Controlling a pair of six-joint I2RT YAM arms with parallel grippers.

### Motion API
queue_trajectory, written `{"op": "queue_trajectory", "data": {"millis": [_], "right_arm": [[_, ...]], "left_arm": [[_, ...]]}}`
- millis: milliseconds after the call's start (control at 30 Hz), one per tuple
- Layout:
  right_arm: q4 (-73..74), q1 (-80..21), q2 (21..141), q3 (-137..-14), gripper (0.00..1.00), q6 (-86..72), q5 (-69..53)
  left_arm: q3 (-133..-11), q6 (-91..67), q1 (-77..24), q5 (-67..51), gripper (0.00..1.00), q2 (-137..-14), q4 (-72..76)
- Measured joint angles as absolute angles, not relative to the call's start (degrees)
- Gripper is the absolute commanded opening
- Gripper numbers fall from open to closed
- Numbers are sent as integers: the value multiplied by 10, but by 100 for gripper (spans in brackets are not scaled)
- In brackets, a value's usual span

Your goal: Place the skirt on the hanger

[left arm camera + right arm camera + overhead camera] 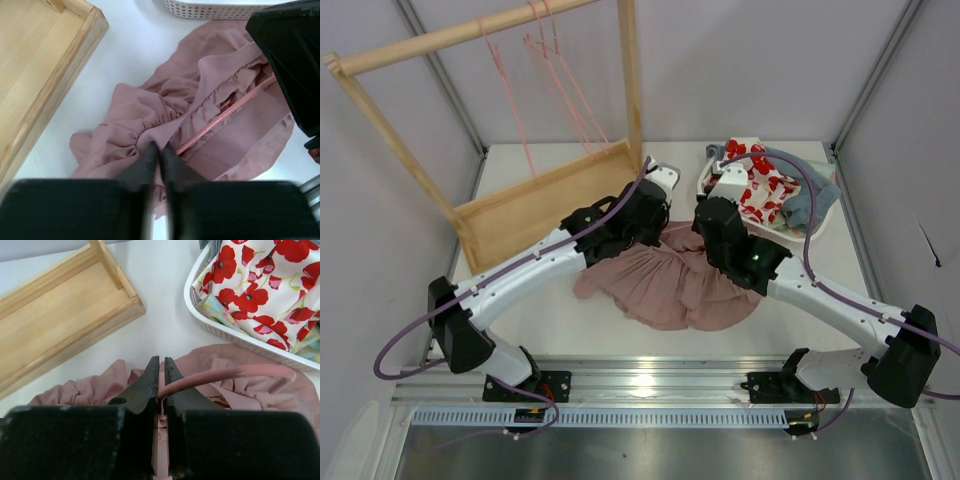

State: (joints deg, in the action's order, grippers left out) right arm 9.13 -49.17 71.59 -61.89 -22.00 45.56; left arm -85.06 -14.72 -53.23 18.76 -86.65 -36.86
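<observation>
The dusty-pink skirt (665, 285) lies bunched on the white table between both arms. In the left wrist view its gathered waist (165, 120) runs up to my left gripper (160, 148). Those fingers stand almost together, pinching a fold of the waist. A thin pink hanger (225, 375) lies across the skirt, and its bar (225, 114) passes under the waistband. My right gripper (161, 371) is shut on the base of that hanger's hook, just above the fabric. Most of the hanger is hidden by cloth in the top view.
A wooden rack (535, 205) with a tray base stands at the back left, with more pink hangers (548, 60) hanging from its top bar. A white basket (825, 215) at the back right holds a red-flowered cloth (760, 185) and a blue-grey garment (807, 195).
</observation>
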Motion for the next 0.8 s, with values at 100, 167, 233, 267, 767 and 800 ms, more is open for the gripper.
{"op": "queue_trajectory", "data": {"millis": [100, 167, 233, 267, 767, 800], "right_arm": [[102, -492, 722, -632, 0, -200, 446], [113, -493, 730, -651, 0, -187, 433], [118, -493, 740, -675, 0, -171, 414], [122, -493, 742, -684, 0, -164, 406], [224, -478, 749, -860, 0, -78, 204], [229, -480, 751, -868, 0, -76, 193]], "left_arm": [[-841, -147, -532, 186, 51, -852, -371], [-841, -146, -532, 184, 60, -837, -373], [-841, -135, -533, 178, 77, -819, -377], [-841, -126, -533, 175, 82, -807, -379], [-770, 86, -533, 11, 99, -537, -366], [-774, 92, -533, 2, 99, -539, -367]]}}
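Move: The left fingers are at the near-left part of the skirt's waistband, with the skirt's bulk some 3 cm back, 4 cm right and 8 cm below; the hanger's hook, held by the right hand, is about 7 cm ahead and 11 cm right of them. From the right hand, the rack's rod is roughly 35 cm left, 8 ahead and 35 above, its tray's right end 18 ahead, 13 left, 14 below, the basket 12 ahead, 18 right, 12 below. The left hand opens wide, lets go of the waistband and backs off up, back and to its left, rising about 13 cm as its fingertips tilt up and swing clockwise to point more to the right. Meanwhile the right hand keeps its shut grip on the hanger at the hook and lifts it with the skirt about 11 cm, drifting left towards the rack's rod and turning some 25 degrees counter-clockwise. ##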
